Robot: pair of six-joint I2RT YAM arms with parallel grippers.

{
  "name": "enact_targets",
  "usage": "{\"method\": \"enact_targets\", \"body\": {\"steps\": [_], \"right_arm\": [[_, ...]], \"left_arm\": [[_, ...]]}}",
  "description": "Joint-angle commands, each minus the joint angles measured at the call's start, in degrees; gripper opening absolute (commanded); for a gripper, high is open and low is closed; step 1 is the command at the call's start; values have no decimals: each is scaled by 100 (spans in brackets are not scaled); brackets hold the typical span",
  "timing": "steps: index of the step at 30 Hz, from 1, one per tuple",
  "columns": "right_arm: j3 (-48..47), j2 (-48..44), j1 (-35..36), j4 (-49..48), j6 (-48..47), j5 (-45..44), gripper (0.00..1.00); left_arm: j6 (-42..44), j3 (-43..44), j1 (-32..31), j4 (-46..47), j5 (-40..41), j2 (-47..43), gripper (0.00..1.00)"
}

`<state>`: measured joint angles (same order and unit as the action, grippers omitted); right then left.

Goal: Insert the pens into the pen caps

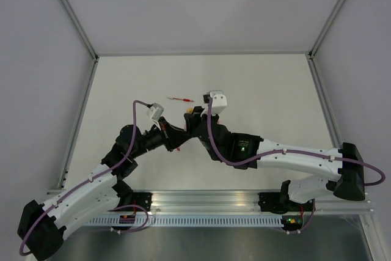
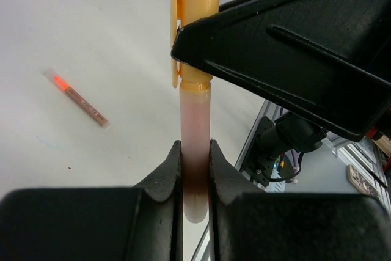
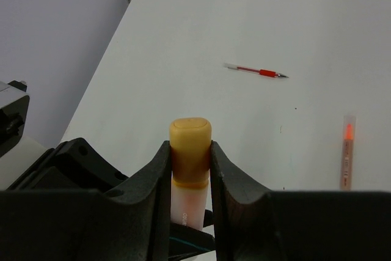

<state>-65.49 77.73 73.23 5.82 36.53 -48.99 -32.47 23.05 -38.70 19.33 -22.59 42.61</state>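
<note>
My left gripper [image 2: 195,151] is shut on the lower end of a pale pinkish pen [image 2: 195,114] that stands upright between its fingers. An orange pen cap [image 2: 197,4] sits on the pen's top end, and my right gripper [image 3: 190,151] is shut on this cap [image 3: 190,136]. The two grippers meet above the middle of the table, where the cap [image 1: 191,110] shows as a small orange spot. A slim red pen [image 1: 181,98] lies on the table just beyond them. Another pen with an orange tip [image 2: 76,98] lies flat on the table to one side.
The white table [image 1: 263,90] is bounded by grey walls and metal frame posts at its back corners. An aluminium rail [image 1: 208,203] with both arm bases runs along the near edge. The red pen [image 3: 256,71] and the orange-tipped pen [image 3: 346,151] lie apart from each other.
</note>
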Motion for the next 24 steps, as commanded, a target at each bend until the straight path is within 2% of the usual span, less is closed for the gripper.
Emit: {"method": "enact_targets", "body": {"steps": [1,5,8,11,12,15,19,20,24], "right_arm": [[343,49,60,-28,266,522,0],[432,75,86,-73,337,514,2],[476,67,86,-116,355,522,7],[503,23,104,-143,363,557,19],[503,5,112,-160,372,549,28],[450,-48,104,-143,372,505,41],[362,-162,112,-73,267,417,53],[353,-249,112,-55,171,417,61],[624,-636,112,-187,-41,478,76]], "left_arm": [[136,77,3,607,158,-174,2],[136,77,3,589,176,-139,2],[144,129,3,475,281,-113,2],[136,121,3,449,290,-95,2],[136,121,3,466,273,-112,2],[136,130,11,492,220,-104,2],[127,112,11,563,114,-113,2],[118,103,3,580,106,-121,2],[92,51,3,764,-96,-183,2]]}}
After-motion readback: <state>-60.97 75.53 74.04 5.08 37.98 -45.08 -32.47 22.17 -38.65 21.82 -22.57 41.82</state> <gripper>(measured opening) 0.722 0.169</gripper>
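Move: Just ahead of and above the left hand, about 4 cm forward and 5 cm up, is the yellow cap in the right fingers. The barrel of the pen held by the left hand lies from the right hand some 3 cm back, 3 cm lower and 1 cm left. On the table, roughly 28 cm below the right hand, lie the red pen 24 cm ahead and 5 cm left, the red cap level with it and 6 cm left, and the brown pen 13 cm ahead and 9 cm right. Pressing the yellow cap down onto the pen held upright and leaning forward, the right hand sinks about 2 cm, and the left hand, still gripping the barrel, is pushed down nearly as far with it. The right fingers then open wide and let go of the cap, the hand easing back about 1.5 cm and slightly lower, while the left hand springs back up some 2 cm. ##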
